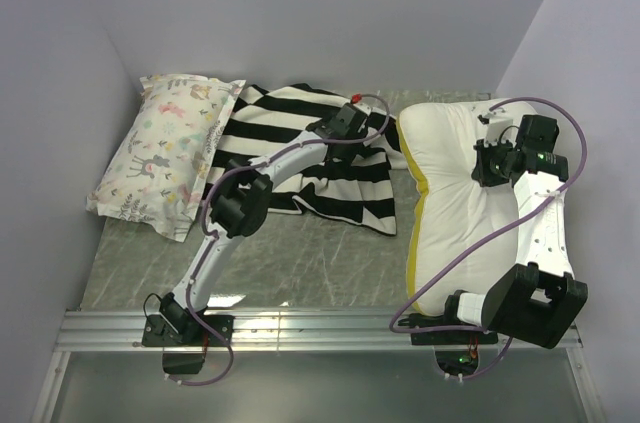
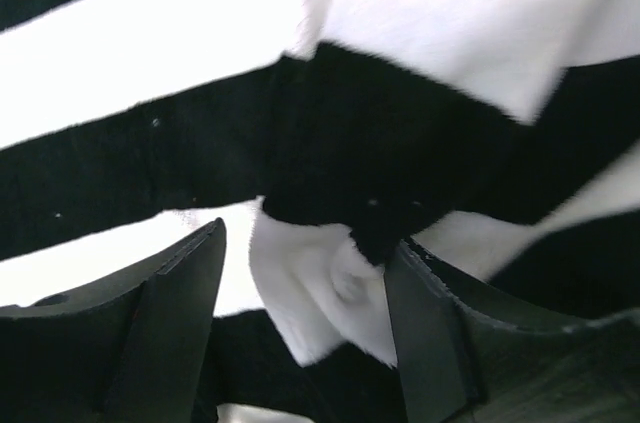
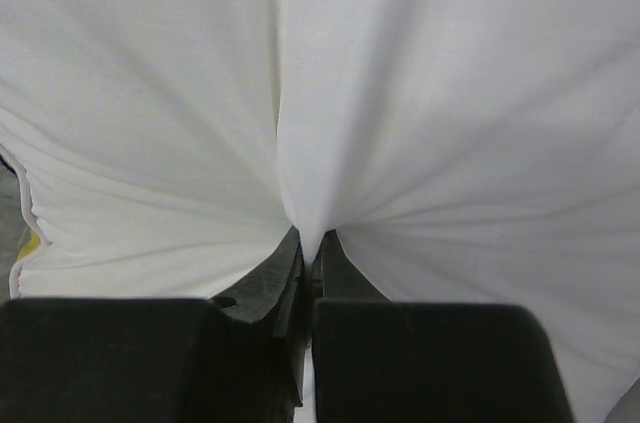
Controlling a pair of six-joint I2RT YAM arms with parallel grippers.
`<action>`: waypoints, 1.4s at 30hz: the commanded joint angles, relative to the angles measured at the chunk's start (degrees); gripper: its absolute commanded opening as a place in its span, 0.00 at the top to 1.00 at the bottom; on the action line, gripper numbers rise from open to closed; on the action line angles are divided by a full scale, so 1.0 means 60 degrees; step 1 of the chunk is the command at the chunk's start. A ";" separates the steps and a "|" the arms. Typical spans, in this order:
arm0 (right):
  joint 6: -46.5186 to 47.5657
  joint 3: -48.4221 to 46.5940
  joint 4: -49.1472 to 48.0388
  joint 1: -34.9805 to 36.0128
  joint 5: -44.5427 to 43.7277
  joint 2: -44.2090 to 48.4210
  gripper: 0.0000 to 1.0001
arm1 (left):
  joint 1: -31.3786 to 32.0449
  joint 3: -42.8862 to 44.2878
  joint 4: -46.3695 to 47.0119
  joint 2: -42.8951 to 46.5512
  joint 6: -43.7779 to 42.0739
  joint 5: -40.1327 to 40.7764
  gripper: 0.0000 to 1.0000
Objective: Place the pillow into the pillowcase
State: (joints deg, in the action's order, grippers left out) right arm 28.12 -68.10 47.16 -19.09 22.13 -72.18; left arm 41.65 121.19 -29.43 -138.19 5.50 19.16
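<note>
The black-and-white striped pillowcase (image 1: 300, 153) lies crumpled at the back middle of the table. My left gripper (image 1: 352, 121) hovers over its right edge, open, with a fold of striped cloth (image 2: 320, 283) between its fingers (image 2: 180, 313) but not pinched. The cream-white pillow (image 1: 450, 203), with a yellow band (image 1: 418, 213) along its left edge, lies at the right. My right gripper (image 1: 490, 165) is shut on a pinch of the pillow's cover (image 3: 312, 233). In the right wrist view the white fabric (image 3: 320, 93) fills the frame and puckers toward the jaws.
A smaller pastel animal-print pillow (image 1: 165, 153) lies at the back left against the wall. White walls close in the table on the left, back and right. A metal rail (image 1: 320, 328) with both arm bases runs along the near edge.
</note>
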 commanded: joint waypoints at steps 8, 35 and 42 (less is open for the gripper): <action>0.0616 0.0290 0.0564 0.0252 -0.0304 0.0078 1.00 | -0.0612 -0.1036 0.1037 0.1406 0.0020 -0.0451 0.45; 0.0969 0.0452 -0.1530 0.3858 -0.1813 -0.1799 1.00 | -0.1829 -0.3904 0.1140 0.4191 -0.0228 -0.6797 1.00; 0.0602 0.0406 -0.1955 0.3372 -0.2779 -0.1124 1.00 | -0.1873 -0.5124 0.1096 0.5204 -0.0287 -0.7367 1.00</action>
State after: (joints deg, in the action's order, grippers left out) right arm 33.08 -65.01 38.44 1.06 10.04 -83.37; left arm 30.63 91.96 -24.23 -111.20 4.86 -21.15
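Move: The left hand hovers open just over the pillowcase's edge at its mouth, a fold lying about 3 cm left, level ahead and 2 cm below. From that hand the pillow's yellow side is some 12 cm right and 5 cm back, the loose flap about 14 cm straight back. The right hand holds the pillow; from it the pillowcase edge is roughly 23 cm left, 15 cm ahead and 15 cm lower. Left pinches the pillowcase edge, lifts, draws back 8 cm; right swings held pillow 14 cm left, then half back. ##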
